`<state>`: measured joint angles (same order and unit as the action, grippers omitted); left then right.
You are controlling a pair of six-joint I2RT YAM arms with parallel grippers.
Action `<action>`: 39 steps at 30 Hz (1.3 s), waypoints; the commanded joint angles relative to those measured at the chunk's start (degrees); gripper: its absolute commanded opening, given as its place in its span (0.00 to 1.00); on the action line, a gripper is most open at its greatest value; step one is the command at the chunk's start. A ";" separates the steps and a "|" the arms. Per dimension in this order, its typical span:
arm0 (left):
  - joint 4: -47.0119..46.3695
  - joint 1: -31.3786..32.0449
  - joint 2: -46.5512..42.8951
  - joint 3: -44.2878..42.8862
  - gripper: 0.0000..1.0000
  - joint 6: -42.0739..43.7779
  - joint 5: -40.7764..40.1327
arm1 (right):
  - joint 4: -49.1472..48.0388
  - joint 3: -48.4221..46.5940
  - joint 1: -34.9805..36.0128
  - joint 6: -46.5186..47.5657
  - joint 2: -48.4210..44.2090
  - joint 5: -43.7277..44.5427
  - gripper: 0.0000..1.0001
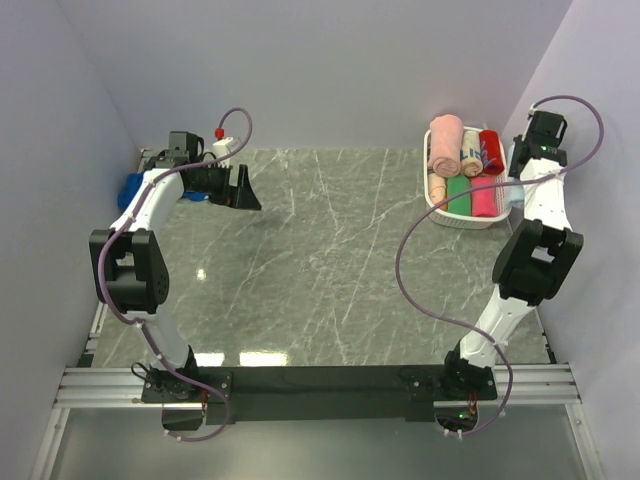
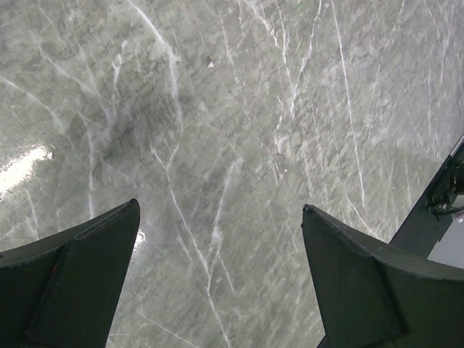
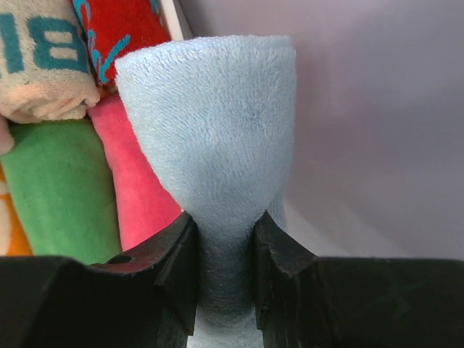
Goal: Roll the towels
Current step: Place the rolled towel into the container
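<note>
The pale sky blue towel (image 3: 217, 138) is rolled up, and my right gripper (image 3: 225, 246) is shut on its lower part, both fingers pressing into the cloth. In the top view that gripper (image 1: 520, 182) hangs at the right edge of the white basket (image 1: 463, 223), where a bit of the pale blue towel (image 1: 515, 197) shows. The royal blue towel (image 1: 130, 188) lies bunched at the far left of the table, behind my left arm. My left gripper (image 1: 245, 192) hovers over bare marble to the right of it. In its wrist view the left gripper (image 2: 221, 210) is open and holds nothing.
The basket holds rolled towels: pink (image 3: 138, 181), green (image 3: 58, 188), red (image 3: 123, 29) and a beige one with teal letters (image 3: 43, 65). Grey walls close in the table on the left, back and right. A small white object with a red top (image 1: 221, 137) sits on my left arm.
</note>
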<state>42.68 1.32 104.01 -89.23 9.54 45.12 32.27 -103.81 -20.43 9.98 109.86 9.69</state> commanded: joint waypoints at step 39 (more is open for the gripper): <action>3.12 0.17 -0.03 3.36 0.99 -0.75 -2.50 | 3.14 -6.14 1.35 -4.53 18.89 -7.32 0.00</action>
<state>45.32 1.32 104.01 -84.64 9.15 43.16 32.56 -109.62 -19.46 7.44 124.57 3.64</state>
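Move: The right hand already holds the rolled light-blue towel. The free strip at the container's right side lies about 15 cm below it, 2 cm ahead and 3 cm to its left. From this hand the pink towel is roughly 8 cm left and 2 cm back, the red towel 12 cm ahead and 5 cm left, and the green one 15 cm left and 2 cm back. From the left hand that strip is some 80 cm right, 9 cm ahead and 11 cm below. Still pinching the light-blue towel, the right fingers take it down about 10 cm into the container's right side, beside the pink and red towels, while easing some 4 cm forward. The drop is quick at first, then slows to a creep, with the wrist rolling roughly 10 degrees, its left side rising. The open left hand sinks about 3 cm over bare table, drawing slightly back. ##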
